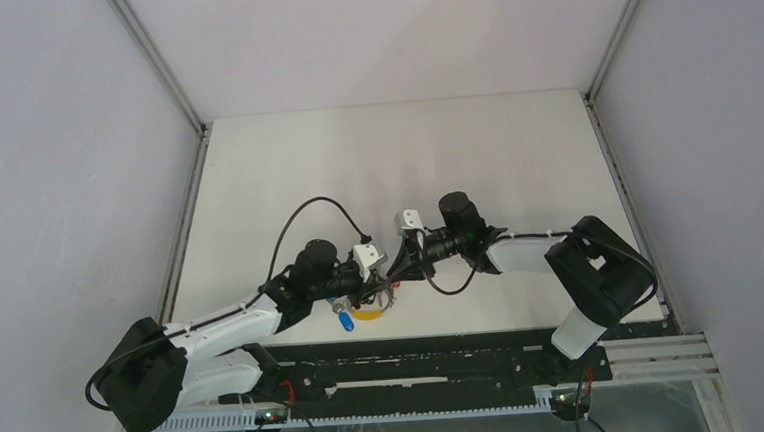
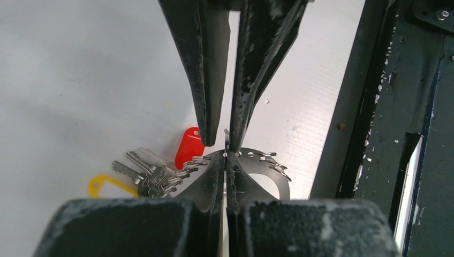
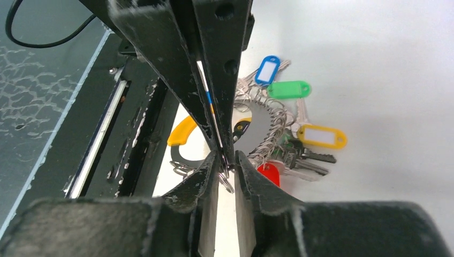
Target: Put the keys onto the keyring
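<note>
The keyring (image 2: 267,170) is a flat grey ring, with a yellow part (image 3: 182,131), edged with small wire loops. It lies near the table's front edge (image 1: 369,309). The keys (image 2: 147,172) are silver blades bunched on it, with red (image 2: 188,145), yellow (image 3: 321,136), green (image 3: 289,89) and blue (image 3: 266,69) heads. My left gripper (image 2: 226,155) is shut on a small wire loop above the keyring's rim. My right gripper (image 3: 227,159) meets it tip to tip, its jaws slightly apart around the left fingertips and a small wire loop (image 3: 228,182).
The black base rail (image 1: 417,359) runs just in front of the keyring, close to both grippers (image 2: 375,107). A black cable (image 1: 307,209) loops above the left wrist. White table surface (image 1: 404,154) stretches beyond the arms.
</note>
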Controlling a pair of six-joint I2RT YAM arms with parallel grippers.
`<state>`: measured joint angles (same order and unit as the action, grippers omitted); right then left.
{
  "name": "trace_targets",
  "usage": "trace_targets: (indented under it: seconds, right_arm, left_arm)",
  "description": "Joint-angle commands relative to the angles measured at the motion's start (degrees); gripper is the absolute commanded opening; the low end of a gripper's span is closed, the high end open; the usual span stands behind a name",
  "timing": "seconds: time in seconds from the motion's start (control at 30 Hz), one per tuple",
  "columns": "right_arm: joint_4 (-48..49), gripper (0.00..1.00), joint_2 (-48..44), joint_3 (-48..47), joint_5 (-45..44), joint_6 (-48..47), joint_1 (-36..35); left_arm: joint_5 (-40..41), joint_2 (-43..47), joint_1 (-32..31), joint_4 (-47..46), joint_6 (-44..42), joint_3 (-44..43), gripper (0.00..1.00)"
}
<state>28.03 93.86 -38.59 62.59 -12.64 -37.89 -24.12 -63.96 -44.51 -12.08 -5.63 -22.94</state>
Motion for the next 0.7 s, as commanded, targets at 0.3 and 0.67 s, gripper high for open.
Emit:
trace_targets:
  seconds: [0.3, 0.67]
  right_arm:
    - [-14.06, 0.3, -20.2, 5.32, -33.23, 10.13, 1.58]
    - [-28.61, 0.45, -37.12, 10.02, -46.33, 18.17, 2.26]
  left_arm:
    - [3.67, 1.22, -0.31, 1.98, -0.8, -4.49, 0.0]
    - [3.68, 0.02, -0.35, 5.08, -0.23, -6.5, 0.0]
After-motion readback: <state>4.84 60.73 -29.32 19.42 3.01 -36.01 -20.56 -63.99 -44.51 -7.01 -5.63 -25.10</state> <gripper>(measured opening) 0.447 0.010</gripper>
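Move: The small metal loop at the keyring's edge is right at both my fingertips: at my right hand point and about 1 cm to the right of my left one, which grips the edge. From my left hand, the keyring's middle lies some 3 cm back, 3 cm left and 3 cm below. The red tag hangs about 1 cm ahead, 2 cm right and 2 cm below, and the yellow grip some 6 cm back and 4 cm left, 5 cm lower. I spread my right fingers wider from around the small loop and draw them off it, first up and forward, then sweeping right, nearly 10 cm right and 4 cm forward in all, away from the keyring, while the wrist swings some 45 degrees clockwise. My left hand keeps its pinch on the keyring's edge, dipping about 1 cm and easing slightly left before rising again. ##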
